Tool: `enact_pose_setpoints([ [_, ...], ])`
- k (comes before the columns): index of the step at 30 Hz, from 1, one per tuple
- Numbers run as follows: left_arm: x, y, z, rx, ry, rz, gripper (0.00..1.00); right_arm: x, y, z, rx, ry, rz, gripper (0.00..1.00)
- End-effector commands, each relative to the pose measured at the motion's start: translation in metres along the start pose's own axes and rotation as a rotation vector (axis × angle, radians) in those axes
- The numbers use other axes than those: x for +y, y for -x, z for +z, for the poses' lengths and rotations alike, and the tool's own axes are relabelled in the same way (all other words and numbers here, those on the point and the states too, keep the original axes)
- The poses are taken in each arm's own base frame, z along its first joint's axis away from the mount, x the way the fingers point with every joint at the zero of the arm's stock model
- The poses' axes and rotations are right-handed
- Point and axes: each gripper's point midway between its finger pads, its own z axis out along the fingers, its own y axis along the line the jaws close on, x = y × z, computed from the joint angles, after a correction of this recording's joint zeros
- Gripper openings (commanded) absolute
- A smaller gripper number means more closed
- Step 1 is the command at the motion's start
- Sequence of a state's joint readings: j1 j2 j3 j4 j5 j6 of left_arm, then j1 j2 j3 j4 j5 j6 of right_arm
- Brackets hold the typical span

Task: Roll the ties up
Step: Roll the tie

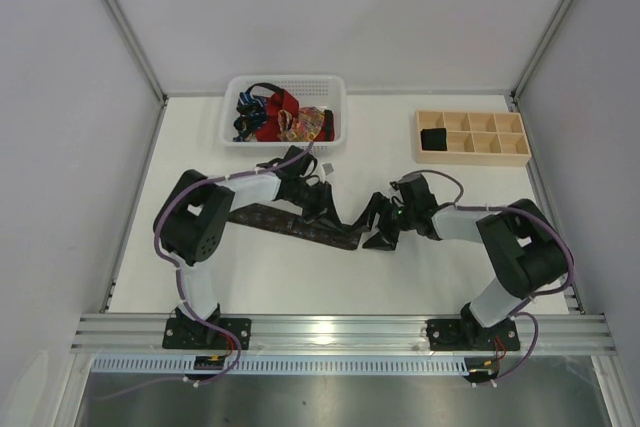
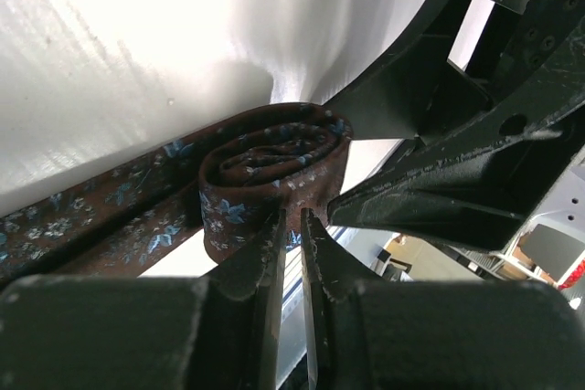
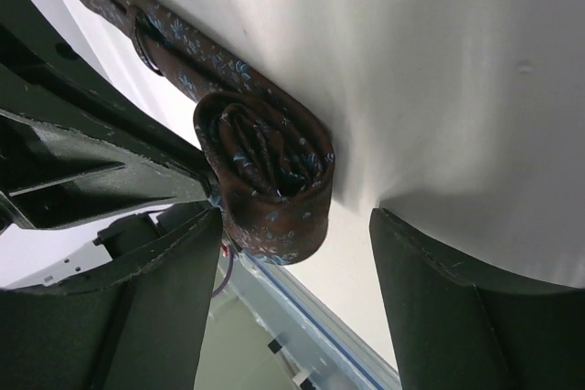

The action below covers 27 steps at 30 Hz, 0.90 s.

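Note:
A dark brown tie (image 1: 285, 223) with a small blue pattern lies flat across the table between the arms. Its right end is wound into a loose roll (image 2: 274, 160) (image 3: 270, 166). My left gripper (image 1: 325, 209) (image 2: 292, 223) is shut on the lower edge of the roll, with only a thin slit between its fingers. My right gripper (image 1: 384, 231) (image 3: 297, 218) stands open around the roll. The roll lies against its left finger (image 3: 169, 262), and a wide gap separates it from the right finger (image 3: 430, 280). More ties (image 1: 285, 119), red, blue and orange-patterned, are heaped in the basket.
A white mesh basket (image 1: 335, 95) stands at the back, left of centre. A pale wooden tray (image 1: 490, 146) with square compartments sits at the back right, with a dark object in its near-left cell. The right gripper's black body (image 2: 439, 143) looms close in the left wrist view.

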<state>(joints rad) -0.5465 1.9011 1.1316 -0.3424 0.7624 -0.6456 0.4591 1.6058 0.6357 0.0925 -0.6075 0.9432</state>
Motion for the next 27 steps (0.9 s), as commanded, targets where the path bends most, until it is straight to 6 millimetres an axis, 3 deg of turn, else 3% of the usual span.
enact_pose_setpoints([
  [1,0.004,-0.002,-0.005,-0.014,0.002,0.028,0.17,0.016,0.004,0.008,-0.005,0.056,-0.030,0.71],
  [9,0.015,0.000,-0.005,-0.019,0.012,0.021,0.16,0.019,0.003,0.024,0.020,0.045,-0.036,0.66],
  [13,0.018,0.001,-0.004,-0.018,0.016,0.019,0.16,0.018,0.001,0.027,0.036,0.039,-0.033,0.59],
  [21,0.015,-0.002,0.005,0.007,0.011,0.026,0.17,0.015,-0.007,0.015,0.090,-0.054,-0.006,0.31],
  [27,-0.002,-0.009,0.022,0.038,-0.009,0.052,0.17,0.008,-0.010,-0.003,0.158,-0.152,0.021,0.22],
])
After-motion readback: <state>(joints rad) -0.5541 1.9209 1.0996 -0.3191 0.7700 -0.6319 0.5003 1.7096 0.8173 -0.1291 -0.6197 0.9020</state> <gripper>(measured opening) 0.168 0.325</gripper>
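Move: Just off the right hand's open fingertips stands the rolled end of the tie, about 3 cm to its left, 1 cm back and 1 cm lower. The loose tail lies beyond, its middle some 17 cm to the right hand's left and 2 cm farther out. For the nearly shut left hand the rolled end is right at the tips, about 2 cm to its right and 1 cm below, while the tail's middle is around 14 cm to its left and 1 cm farther out. Sliding left about 2.5 cm, low over the table, the right hand brings its open fingers around the rolled end, then closes them from wide to about a third and pinches the roll from both sides, easing about 1 cm back right at the end with a slight tilt. The left hand keeps its nearly shut tips at the roll's inner side and sinks roughly 1.5 cm. ##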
